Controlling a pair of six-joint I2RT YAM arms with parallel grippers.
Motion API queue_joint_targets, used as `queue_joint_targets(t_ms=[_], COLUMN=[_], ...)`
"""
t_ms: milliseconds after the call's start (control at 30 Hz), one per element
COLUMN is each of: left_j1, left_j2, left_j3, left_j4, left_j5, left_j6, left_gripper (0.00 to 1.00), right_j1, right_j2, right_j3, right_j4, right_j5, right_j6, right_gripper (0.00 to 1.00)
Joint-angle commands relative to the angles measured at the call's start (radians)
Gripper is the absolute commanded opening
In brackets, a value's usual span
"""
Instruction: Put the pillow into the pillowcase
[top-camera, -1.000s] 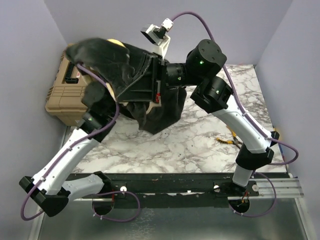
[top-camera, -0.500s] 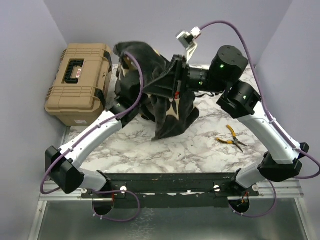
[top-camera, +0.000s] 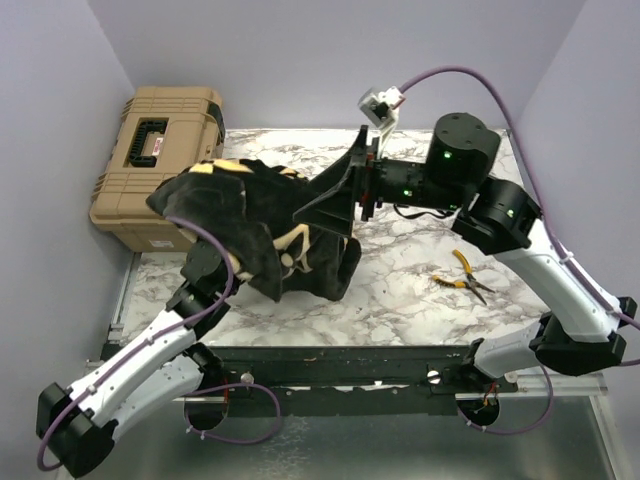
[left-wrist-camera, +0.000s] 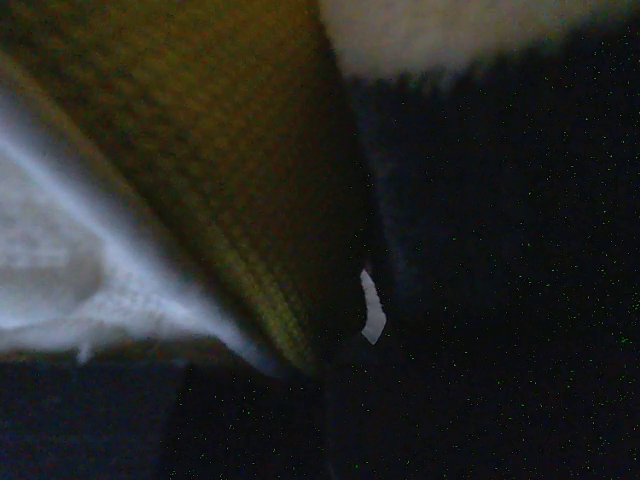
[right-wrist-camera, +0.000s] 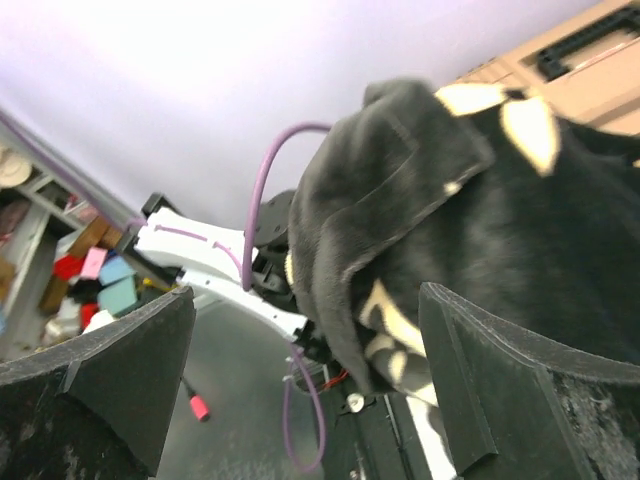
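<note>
The black pillowcase (top-camera: 262, 225) with tan flower motifs lies bunched over the left part of the marble table (top-camera: 400, 295), draped over my left wrist. The left gripper's fingers are buried under it and show in no view. Up close in the left wrist view, cream-white and yellow patches of cloth show beside the black. My right gripper (top-camera: 338, 196) hovers at the bundle's right side, jaws spread wide. In the right wrist view the right gripper (right-wrist-camera: 305, 300) holds nothing, and the pillowcase (right-wrist-camera: 520, 240) hangs just beyond its fingers (right-wrist-camera: 490, 380).
A tan hard toolbox (top-camera: 160, 160) stands at the back left, close to the bundle. Yellow-handled pliers (top-camera: 462, 275) lie on the marble to the right, under the right arm. Lilac walls close in the back and both sides.
The right gripper has opened and let go of the pillowcase. The left arm has swung the bundle down, left and toward the near edge, and the fabric now sags lower.
</note>
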Motion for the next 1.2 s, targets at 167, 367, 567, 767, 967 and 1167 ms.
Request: queue_joint_targets(t_ms=[167, 367, 567, 767, 967, 1167], left_j1=[0.009, 0.009, 0.010, 0.009, 0.008, 0.008], left_j2=[-0.297, -0.258, 0.019, 0.452, 0.861, 0.918], left_j3=[-0.277, -0.267, -0.289, -0.138, 0.239, 0.287], left_j4=[-0.108, -0.314, -0.110, 0.171, 0.267, 0.265], left_j5=[-0.094, 0.012, 0.141, 0.270, 0.522, 0.434], left_j6=[-0.324, -0.433, -0.471, -0.451, -0.363, -0.374], left_gripper=[0.00, 0.00, 0.00, 0.00, 0.00, 0.00], right_j1=[-0.110, -0.354, -0.472, -0.506, -0.520, -0.527], right_j2=[-0.045, -0.147, -0.214, -0.263, -0.278, -0.284], right_j3=[-0.101, -0.528, -0.783, -0.803, -0.775, -0.770], right_j4=[-0.181, 0.016, 0.089, -0.018, -0.094, -0.120], right_j5=[0.246, -0.041, -0.109, 0.011, 0.089, 0.125], right_j6=[0.071, 0.245, 0.290, 0.203, 0.143, 0.123], right_gripper=[0.98, 0.98, 0.98, 0.99, 0.99, 1.00])
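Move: The left hand is inside the pillowcase with its fingers nearly shut, the pillow's yellow edge beside it. It is headed for the middle of the table, about 10 cm ahead, 16 to its right and 30 below; the tan toolbox stands about 15 cm ahead, 28 left and 20 lower. From the empty right hand, the hanging pillowcase's middle lies roughly 8 cm ahead, 13 left and 18 below, the pliers some 13 ahead, 37 right and 50 below. Still inside the pillowcase, fingers nearly shut, the left hand draws back slightly while sinking some 20 cm, then swings forward and to the right with a small rise, tipping down about 30 degrees. The right hand, wide open and empty, drops about 25 cm, moving right and forward and turning clockwise with fingers dipping, to end beside the case's near right-hand edge; touch can't be seen. ##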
